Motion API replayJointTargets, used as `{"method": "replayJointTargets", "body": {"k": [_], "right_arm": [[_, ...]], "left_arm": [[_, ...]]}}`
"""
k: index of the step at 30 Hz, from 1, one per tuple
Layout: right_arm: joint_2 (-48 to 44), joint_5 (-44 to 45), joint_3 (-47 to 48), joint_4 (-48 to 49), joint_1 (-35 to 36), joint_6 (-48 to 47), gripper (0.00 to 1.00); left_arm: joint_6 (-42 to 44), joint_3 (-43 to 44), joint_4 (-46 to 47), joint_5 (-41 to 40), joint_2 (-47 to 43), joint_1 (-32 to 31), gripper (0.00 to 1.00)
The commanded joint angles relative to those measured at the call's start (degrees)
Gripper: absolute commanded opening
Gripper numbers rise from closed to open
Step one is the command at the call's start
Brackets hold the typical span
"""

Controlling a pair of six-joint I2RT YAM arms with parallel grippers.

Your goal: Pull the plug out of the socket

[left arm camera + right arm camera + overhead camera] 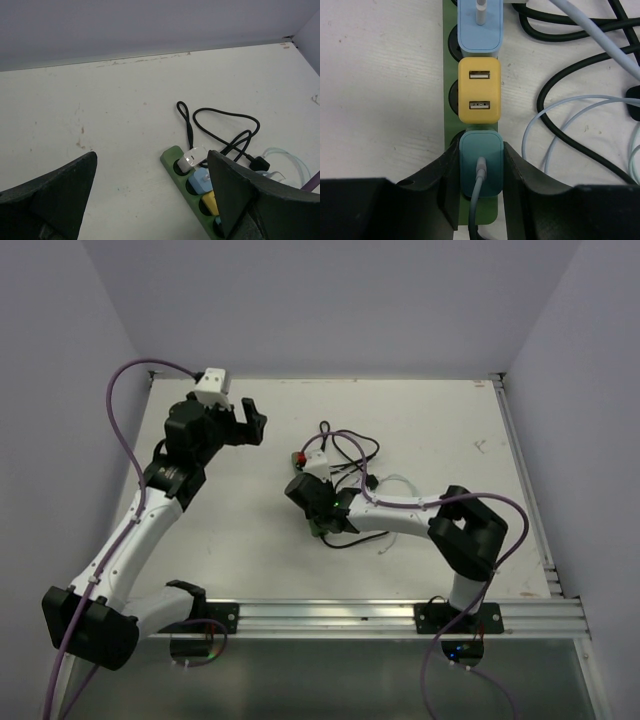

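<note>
The socket [447, 70] is a long green power strip lying on the white table, also seen in the left wrist view [172, 159]. Plugged into its row are a light blue plug [480, 35], a yellow USB plug [479, 90] and a teal plug [470, 155] with a grey cable. My right gripper [480, 150] is shut on the teal plug, one black finger pressed on each side. In the top view it sits low over the strip [322, 510]. My left gripper [250, 420] hangs open over the far left of the table, with nothing between its fingers [60, 195].
A white plug [192, 157] fills the strip's end outlet. Loops of black cord [225, 125] and a pale blue cable [560, 125] lie to the strip's right. Walls close the table on three sides, and a metal rail [380, 615] runs along the near edge.
</note>
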Motion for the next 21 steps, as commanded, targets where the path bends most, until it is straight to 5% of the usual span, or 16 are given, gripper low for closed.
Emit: {"method": "replayJointTargets", "body": {"k": [1,7,11,15,21], "right_arm": [[-6.9,-3.0,-2.3,4.9,-0.2,-7.0,0.0],[-12.9,-9.5,-9.1,7.5,-1.4,-14.8,0.0],[-15.0,-10.7,-13.1,9.7,-1.6,-16.9,0.0],[-16.1,-9.9,-16.5,12.4,-1.8,-15.4,0.0],[-17.3,-13.3,-20.5,16.7,-2.6,-13.3,0.0]], "left_arm": [[1.4,-0.2,2.5,-0.4,-0.8,-1.6,0.95],[-1.9,-1.2,3.3,-0.8,-0.7,-6.0,0.96],[-10.6,-7.3,10.7,9.0,-1.5,-6.5,0.93],[-18.0,-16.4,22.6,14.3,-2.9,-6.6,0.75],[-17.8,-24.2,30.7,10.3,-4.5,-12.4,0.35]]}}
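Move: The left hand, empty and high up, has the middle of the green socket strip about 13 cm to its right, 3 cm back and some 27 cm below; the yellow plug on it is about 13 cm right and 4 cm back, the blue plug 12 cm right and level with it. The right hand already grips the teal plug. From it the strip's middle is about 5 cm ahead, 1 cm left and 4 cm lower, yellow 4 cm and blue 8 cm ahead, both slightly left. Rightwards and back by about 5 cm in all, the right hand drags the strip by the still-gripped teal plug while turning some 15 degrees counter-clockwise, then eases to a stop. The left hand swings right, then sinks about 9 cm and draws back towards the strip, rolling left side down, turning clockwise and tipping down slightly as its fingers narrow to under half open; it is still clear of the strip. ##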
